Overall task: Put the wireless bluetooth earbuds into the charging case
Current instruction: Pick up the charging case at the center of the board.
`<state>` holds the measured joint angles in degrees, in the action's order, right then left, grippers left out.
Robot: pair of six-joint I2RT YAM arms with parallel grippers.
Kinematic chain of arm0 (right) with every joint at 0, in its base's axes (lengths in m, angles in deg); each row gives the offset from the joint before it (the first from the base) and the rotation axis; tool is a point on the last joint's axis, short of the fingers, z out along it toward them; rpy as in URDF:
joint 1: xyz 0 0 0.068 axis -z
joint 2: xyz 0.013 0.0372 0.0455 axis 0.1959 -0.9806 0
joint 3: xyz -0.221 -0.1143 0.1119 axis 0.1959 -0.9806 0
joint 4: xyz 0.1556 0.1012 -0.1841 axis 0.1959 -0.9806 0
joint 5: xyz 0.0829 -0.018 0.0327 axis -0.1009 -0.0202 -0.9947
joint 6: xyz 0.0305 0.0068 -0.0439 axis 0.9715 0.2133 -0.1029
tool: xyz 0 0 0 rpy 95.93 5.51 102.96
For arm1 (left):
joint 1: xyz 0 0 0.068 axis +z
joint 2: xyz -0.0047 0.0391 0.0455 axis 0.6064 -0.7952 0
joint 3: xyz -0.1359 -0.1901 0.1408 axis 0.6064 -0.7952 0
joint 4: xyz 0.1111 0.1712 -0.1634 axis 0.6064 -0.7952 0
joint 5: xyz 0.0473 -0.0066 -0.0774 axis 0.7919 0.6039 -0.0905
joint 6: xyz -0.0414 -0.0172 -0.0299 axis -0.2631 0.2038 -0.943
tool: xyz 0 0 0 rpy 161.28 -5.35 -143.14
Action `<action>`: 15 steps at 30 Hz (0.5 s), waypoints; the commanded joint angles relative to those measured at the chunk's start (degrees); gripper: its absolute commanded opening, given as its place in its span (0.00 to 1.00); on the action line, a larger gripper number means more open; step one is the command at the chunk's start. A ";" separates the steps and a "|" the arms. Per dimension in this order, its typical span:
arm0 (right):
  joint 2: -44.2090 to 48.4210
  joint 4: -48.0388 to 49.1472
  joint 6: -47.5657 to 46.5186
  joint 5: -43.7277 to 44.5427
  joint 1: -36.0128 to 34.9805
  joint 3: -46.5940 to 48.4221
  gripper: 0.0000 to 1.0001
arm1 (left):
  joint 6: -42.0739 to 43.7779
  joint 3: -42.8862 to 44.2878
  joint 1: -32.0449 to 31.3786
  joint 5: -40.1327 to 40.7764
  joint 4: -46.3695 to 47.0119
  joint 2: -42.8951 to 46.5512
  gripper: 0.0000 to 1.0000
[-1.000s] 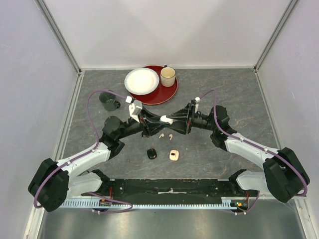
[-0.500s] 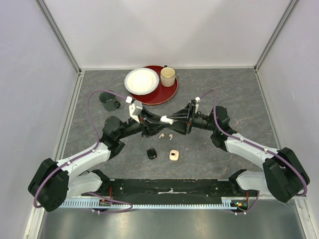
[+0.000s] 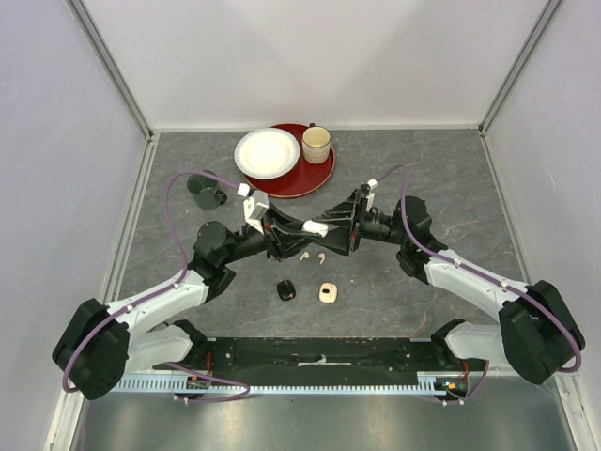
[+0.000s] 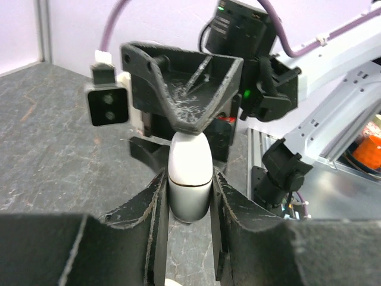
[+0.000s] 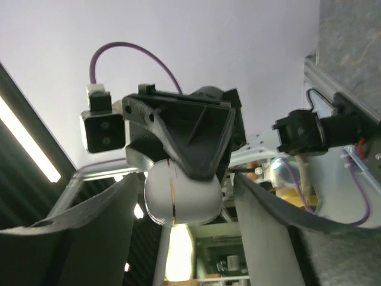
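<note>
The white charging case (image 3: 316,227) hangs closed above the table between the two arms; a seam runs around it (image 4: 189,173). My left gripper (image 3: 302,229) is shut on it, one finger on each side (image 4: 188,180). My right gripper (image 3: 331,226) faces it end on and is open; in the right wrist view its fingers (image 5: 113,208) stand off both sides of the case (image 5: 178,199). Two pinkish-beige earbuds (image 3: 313,256) lie loose on the table just below the grippers.
A black case (image 3: 286,290) and a beige case (image 3: 328,294) lie nearer the arm bases. At the back, a red tray (image 3: 315,177) carries a white plate (image 3: 267,152) and a beige cup (image 3: 316,144). A dark green cup (image 3: 204,190) stands back left.
The right gripper's jaws have spread apart off the white case. The left gripper keeps its hold and has not moved.
</note>
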<state>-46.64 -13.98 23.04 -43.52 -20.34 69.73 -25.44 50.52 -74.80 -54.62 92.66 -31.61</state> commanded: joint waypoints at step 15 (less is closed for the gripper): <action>8.44 -61.46 -65.59 22.08 -0.79 27.78 0.94 | 6.76 -15.70 -2.16 14.84 16.52 16.62 0.02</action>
<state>-39.67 -56.39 -19.25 -31.98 -21.02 89.49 -22.58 36.86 -76.86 -45.57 104.42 -19.66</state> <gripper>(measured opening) 0.940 0.349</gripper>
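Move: The charging case is up between the facing hands, held in the left fingers, its middle about 1 cm to the right of the left hand and roughly 2 cm to the left of the right hand, level with both. From the left hand, all about 26 cm below, the peach earbuds lie straight under it, 1 cm to its right; the black case lies 9 cm back and 5 cm left; the peach case lies 9 cm back and 5 cm right. The right fingers, set around the free end of the charging case, spread nearly fully and come clear of it, while the left keeps its pinch and draws the case back, then left, about 5 cm in all. The right hand eases some 2 cm forward and 2 cm up, after a slight dip leftward ending a little to the right, its fingers tipping down and rolling, some 35 degrees altogether. ##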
